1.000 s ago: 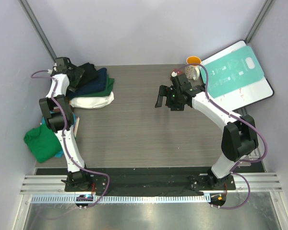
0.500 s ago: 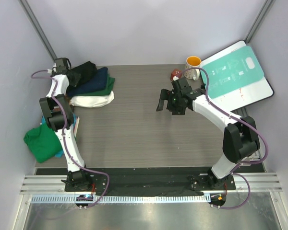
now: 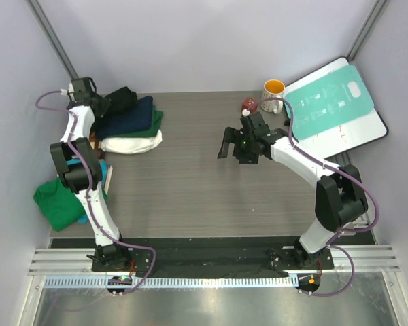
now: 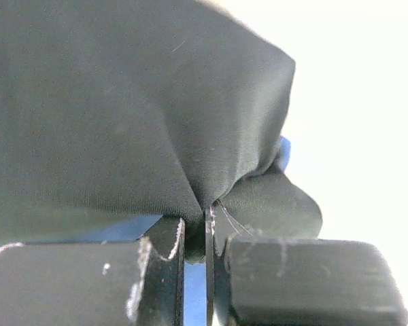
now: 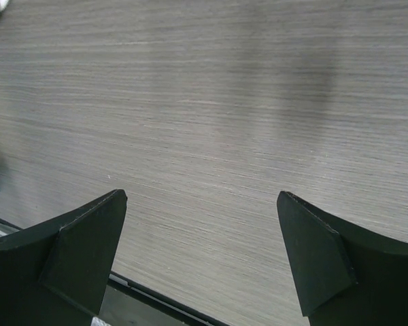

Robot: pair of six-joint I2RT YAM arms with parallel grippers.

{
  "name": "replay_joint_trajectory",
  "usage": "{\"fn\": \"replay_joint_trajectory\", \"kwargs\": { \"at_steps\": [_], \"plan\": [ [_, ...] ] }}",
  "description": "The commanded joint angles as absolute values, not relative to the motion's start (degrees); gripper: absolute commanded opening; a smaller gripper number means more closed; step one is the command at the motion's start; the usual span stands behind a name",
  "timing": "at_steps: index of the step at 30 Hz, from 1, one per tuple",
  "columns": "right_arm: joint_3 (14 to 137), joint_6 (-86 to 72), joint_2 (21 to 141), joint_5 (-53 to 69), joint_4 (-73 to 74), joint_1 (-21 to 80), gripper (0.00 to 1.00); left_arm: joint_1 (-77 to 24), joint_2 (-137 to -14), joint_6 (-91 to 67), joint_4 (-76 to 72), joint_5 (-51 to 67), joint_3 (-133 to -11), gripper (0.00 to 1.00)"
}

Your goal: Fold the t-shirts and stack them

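A folded pile of t-shirts sits at the table's back left: a black t-shirt (image 3: 124, 98) on top, then navy (image 3: 132, 117), green (image 3: 154, 122) and white (image 3: 129, 144). My left gripper (image 3: 106, 105) is at the pile's left end, shut on a pinched fold of the black t-shirt (image 4: 122, 102), with the cloth bunched between the fingers (image 4: 164, 248). A crumpled green t-shirt (image 3: 58, 202) lies on the table's front left corner with a bit of teal cloth (image 3: 100, 168) beside it. My right gripper (image 3: 224, 143) hovers open over the bare mid-table (image 5: 211, 102).
A white mug (image 3: 273, 95) with an orange inside and a small red object (image 3: 249, 104) stand at the back right. A stiff teal-and-white board (image 3: 336, 102) leans at the far right. A thin brown book edge (image 3: 109, 178) shows by the left arm.
My left gripper has shut on the black t-shirt and pulled slightly left and back. The right arm has drifted a little toward the front left, still open.
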State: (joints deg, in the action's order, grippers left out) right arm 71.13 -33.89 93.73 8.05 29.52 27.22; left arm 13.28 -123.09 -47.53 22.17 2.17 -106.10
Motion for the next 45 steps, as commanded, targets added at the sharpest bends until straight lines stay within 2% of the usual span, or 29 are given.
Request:
{"fn": "replay_joint_trajectory", "kwargs": {
  "at_steps": [1,4,7,9,13,17,20,22,25,29,32,39,45],
  "plan": [
    [69.87,-34.54,90.88,9.67,26.89,27.51,0.99,13.27,-117.24,-48.25,18.1,5.87,-119.51,0.0],
    [69.61,-33.93,90.09,9.06,26.89,27.51,0.98,12.75,-118.12,-49.13,18.81,10.09,-128.99,0.0],
    [68.82,-33.75,88.16,6.95,26.37,27.42,0.98,12.04,-116.2,-51.15,18.81,15.72,-129.55,0.0],
    [68.82,-33.49,87.45,4.49,26.1,27.42,0.99,11.17,-114.09,-52.81,19.33,19.33,-125.44,0.0],
    [69.43,-34.71,87.89,5.09,25.4,25.76,0.99,4.24,-103.38,-53.02,17.06,24.25,-103.53,0.0],
    [69.26,-40.15,89.91,8.26,21.54,23.47,0.99,-13.65,-95.11,-44.94,20.47,29.95,-92.83,0.0],
    [71.18,-41.04,90.62,6.77,21.09,23.29,0.99,-22.03,-94.66,-41.94,27.05,36.81,-88.17,0.0],
    [73.38,-40.96,90.88,5.63,21.01,23.03,0.99,-24.25,-93.87,-41.14,30.22,37.88,-82.57,0.0],
    [76.37,-40.78,91.23,5.45,21.27,21.54,0.99,-24.87,-92.64,-38.77,35.05,35.43,-76.58,0.0],
    [78.83,-40.17,91.14,5.8,22.49,19.6,0.99,-24.87,-91.41,-32.18,42.18,30.07,-76.73,0.0],
    [79.28,-39.81,90.44,6.06,23.46,18.28,0.99,-24.87,-91.05,-28.84,44.56,30.23,-77.87,0.0],
    [76.03,-39.29,87.98,7.73,24.87,17.75,0.99,-24.87,-94.22,-21.45,49.66,26.55,-75.6,0.0],
    [69.53,-40.87,84.3,10.19,25.23,17.84,0.98,-24.87,-95.36,-23.2,46.06,24.01,-72.95,0.0]
  ]
}}
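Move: The bare middle of the table, where the black t-shirt in the left fingers is to go, lies about 40 cm back and 40 cm right of the left hand, some 12 below. The rest of the black shirt lies about 8 cm right and 4 back of that hand, 4 lower; beneath it are the blue shirt, 13 right and 9 back, and the white shirt, 14 right and 20 back. From the right hand the bare middle is about 14 cm left and 17 back. The black t-shirt, already pinched by the left fingers, is hoisted some 20 cm off the folded stack, then swung fast right and back and lowered over the bare table, easing a little left again at the end. The wrist turns about 70 degrees clockwise and the fingers keep their hold. The open, empty right hand drifts about 5 cm each up, forward and right. ##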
